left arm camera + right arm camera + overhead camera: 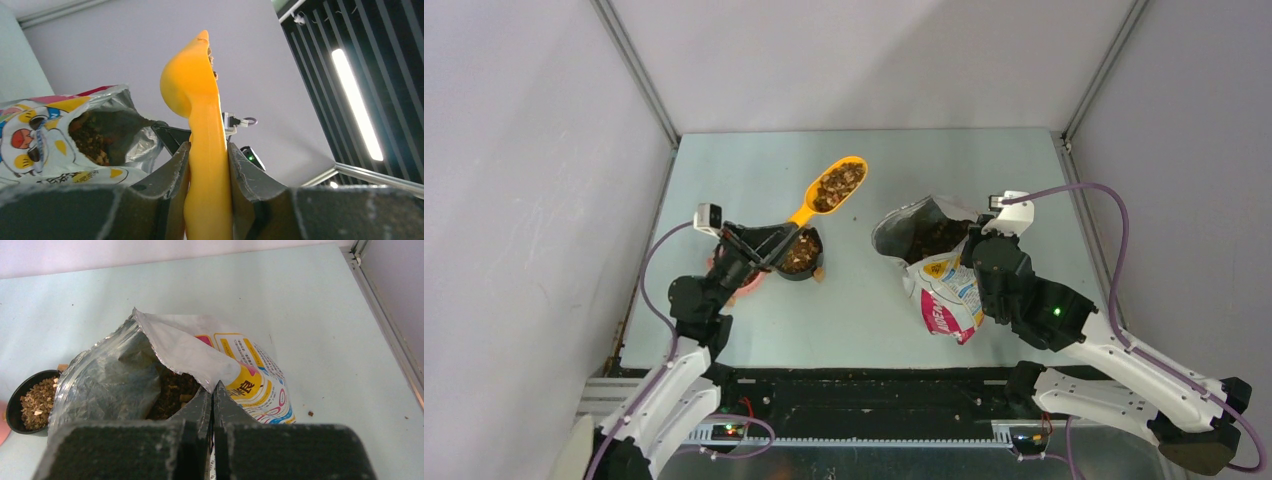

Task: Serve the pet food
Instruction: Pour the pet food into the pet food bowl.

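Brown pet food (838, 185) fills the bowl of a yellow scoop (826, 192) held above the table. My left gripper (769, 252) (209, 150) is shut on the scoop's handle (207, 165). More pet food (801, 252) (37, 402) lies in a small black bowl (813, 268) (11, 399) under that gripper. The printed bag (944, 285) (250, 375) lies open on the right with pet food (172, 392) inside. My right gripper (976, 240) (212, 388) is shut on the bag's silver rim (200, 360).
A pink object (749, 283) sits partly hidden under the left arm, left of the bowl. A few stray pellets (310, 413) lie on the pale green table (864, 310). White walls and metal frame rails (639, 70) close in the table.
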Robot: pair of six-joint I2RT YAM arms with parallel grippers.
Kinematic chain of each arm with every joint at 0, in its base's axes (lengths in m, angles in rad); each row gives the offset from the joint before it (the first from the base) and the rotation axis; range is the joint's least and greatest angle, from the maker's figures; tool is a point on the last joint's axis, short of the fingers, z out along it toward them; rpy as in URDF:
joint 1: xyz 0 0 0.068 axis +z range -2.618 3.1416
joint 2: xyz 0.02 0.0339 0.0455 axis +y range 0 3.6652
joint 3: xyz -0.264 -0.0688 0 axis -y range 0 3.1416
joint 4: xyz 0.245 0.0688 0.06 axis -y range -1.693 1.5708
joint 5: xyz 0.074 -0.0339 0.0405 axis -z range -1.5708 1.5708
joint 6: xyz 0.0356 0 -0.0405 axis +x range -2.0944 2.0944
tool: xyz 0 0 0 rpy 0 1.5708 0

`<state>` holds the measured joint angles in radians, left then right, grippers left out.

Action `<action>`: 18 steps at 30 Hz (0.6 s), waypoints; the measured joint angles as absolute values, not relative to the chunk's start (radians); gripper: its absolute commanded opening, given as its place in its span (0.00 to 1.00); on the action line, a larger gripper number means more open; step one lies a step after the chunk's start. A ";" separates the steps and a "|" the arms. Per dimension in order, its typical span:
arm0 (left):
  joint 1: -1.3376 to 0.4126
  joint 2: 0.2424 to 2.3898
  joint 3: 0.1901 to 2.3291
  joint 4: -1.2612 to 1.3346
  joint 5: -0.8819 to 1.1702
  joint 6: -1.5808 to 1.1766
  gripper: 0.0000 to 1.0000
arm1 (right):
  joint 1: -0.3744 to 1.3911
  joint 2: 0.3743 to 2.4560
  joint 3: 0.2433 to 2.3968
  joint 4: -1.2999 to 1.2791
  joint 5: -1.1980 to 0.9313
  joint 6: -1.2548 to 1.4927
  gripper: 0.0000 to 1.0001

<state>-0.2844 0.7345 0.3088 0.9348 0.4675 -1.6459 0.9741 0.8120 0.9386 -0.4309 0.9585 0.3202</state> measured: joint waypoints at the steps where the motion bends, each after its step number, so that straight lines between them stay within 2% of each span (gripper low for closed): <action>1: -0.280 0.707 0.299 0.905 0.458 -1.641 0.00 | 0.974 0.812 0.939 -0.431 0.958 0.320 0.00; 8: -0.243 0.494 0.273 0.650 0.387 -1.584 0.00 | 0.974 0.812 0.939 -0.431 0.959 0.320 0.00; 18: -0.230 0.020 0.301 0.032 0.116 -1.433 0.00 | 0.974 0.812 0.939 -0.431 0.960 0.320 0.00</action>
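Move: The pink bowl, where the loaded yellow scoop in the left gripper is headed, lies about 12 cm ahead, 16 cm to the left and 32 cm below that hand. The black bowl, already filled, stands some 17 cm ahead and 3 cm left, equally low. The food bag's middle is about 8 cm ahead and 26 cm right, 23 cm below. From the right hand, the pink bowl is some 8 cm ahead, 47 cm left and 28 cm lower. Swing the left gripper about 8 cm to the left towards the pink bowl, picking up speed and sinking some 3 to 4 cm on the way, with a slight draw back. Turn the wrist about 25 degrees counter-clockwise so the scoop points more nearly forward; keep the grip on the handle and don't tip the food out yet. The right hand stays put, still pinching the bag's rim. ##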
